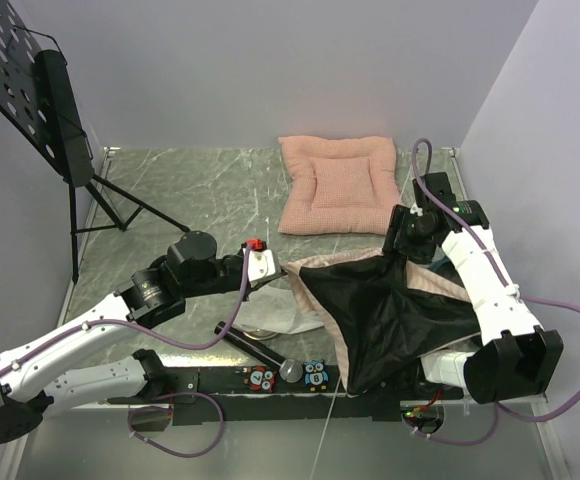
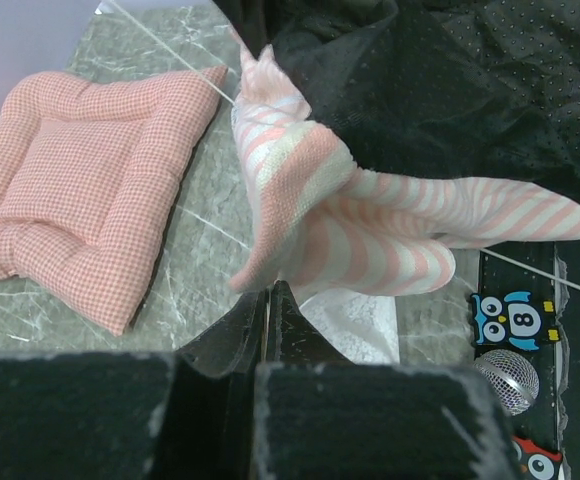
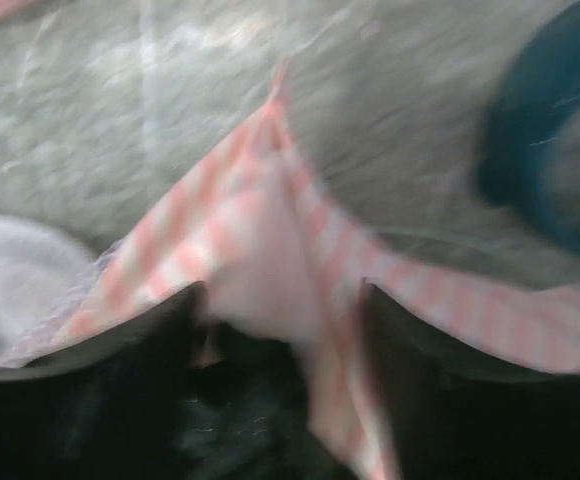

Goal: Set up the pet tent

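Observation:
The pet tent [image 1: 380, 310] lies crumpled between the arms with its black floor facing up and pink-striped edges showing around it. White mesh [image 1: 270, 312] spills out on its left. My left gripper [image 1: 275, 265] is at the tent's left corner. In the left wrist view it [image 2: 268, 290] is shut, pinching a fold of the striped fabric [image 2: 350, 235]. My right gripper [image 1: 406, 245] hangs over the tent's far right corner. The right wrist view is blurred. There the right gripper [image 3: 280, 300] stands with its jaws apart, and striped fabric [image 3: 260, 230] bunches between them.
A checked pink quilted cushion [image 1: 338, 185] lies at the back of the marbled table [image 1: 210, 190]. A black music stand [image 1: 40, 95] occupies the back left corner. Owl stickers [image 1: 315, 375] mark the near rail. A thin white pole [image 2: 530, 268] runs past the fabric.

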`<state>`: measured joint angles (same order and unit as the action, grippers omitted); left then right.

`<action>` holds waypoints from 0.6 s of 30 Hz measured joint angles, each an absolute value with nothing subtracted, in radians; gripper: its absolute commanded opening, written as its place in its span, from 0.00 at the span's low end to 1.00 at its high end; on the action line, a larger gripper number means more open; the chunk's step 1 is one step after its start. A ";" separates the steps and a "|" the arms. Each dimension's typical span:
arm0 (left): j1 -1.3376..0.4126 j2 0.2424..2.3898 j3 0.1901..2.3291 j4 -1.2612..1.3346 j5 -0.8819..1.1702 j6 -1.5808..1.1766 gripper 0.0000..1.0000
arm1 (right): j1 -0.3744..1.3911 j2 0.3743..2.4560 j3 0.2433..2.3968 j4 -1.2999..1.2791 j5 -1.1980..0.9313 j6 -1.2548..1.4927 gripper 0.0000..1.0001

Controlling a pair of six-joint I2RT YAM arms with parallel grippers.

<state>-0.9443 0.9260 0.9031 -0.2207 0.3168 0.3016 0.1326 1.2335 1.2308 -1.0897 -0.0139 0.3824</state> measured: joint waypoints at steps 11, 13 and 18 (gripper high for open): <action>-0.944 0.921 0.905 -0.233 0.294 0.295 0.54 | 0.086 1.367 1.545 -0.977 -0.389 0.352 0.00; -0.944 0.921 0.916 -0.242 0.271 0.297 0.80 | 0.085 1.393 1.659 -0.913 -0.458 0.343 0.00; -0.914 0.916 1.002 -0.258 0.235 0.300 1.00 | 0.085 1.403 1.797 -0.673 -0.654 0.344 0.00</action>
<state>-0.9142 0.9165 1.0019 -0.2577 0.2352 0.3000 0.0853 1.4029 1.7966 -0.6735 -0.6537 0.3435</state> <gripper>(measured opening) 0.944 0.089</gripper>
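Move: The pet tent's striped fold, with the black panel under it, is almost between the right hand's open fingers: about 3 cm left, 1 cm ahead and 1 cm lower. From the right hand the cushion lies roughly 28 cm ahead, 17 cm left; the teal ring some 12 cm right, 3 cm ahead, both about 17 cm down. The left hand, shut at the tent's other end, has that fold around 23 cm right, 8 cm ahead and 11 cm below. Right fingers pinch the tent's striped fold and lift it some 25 cm, forward and left; left fingers open wide. ##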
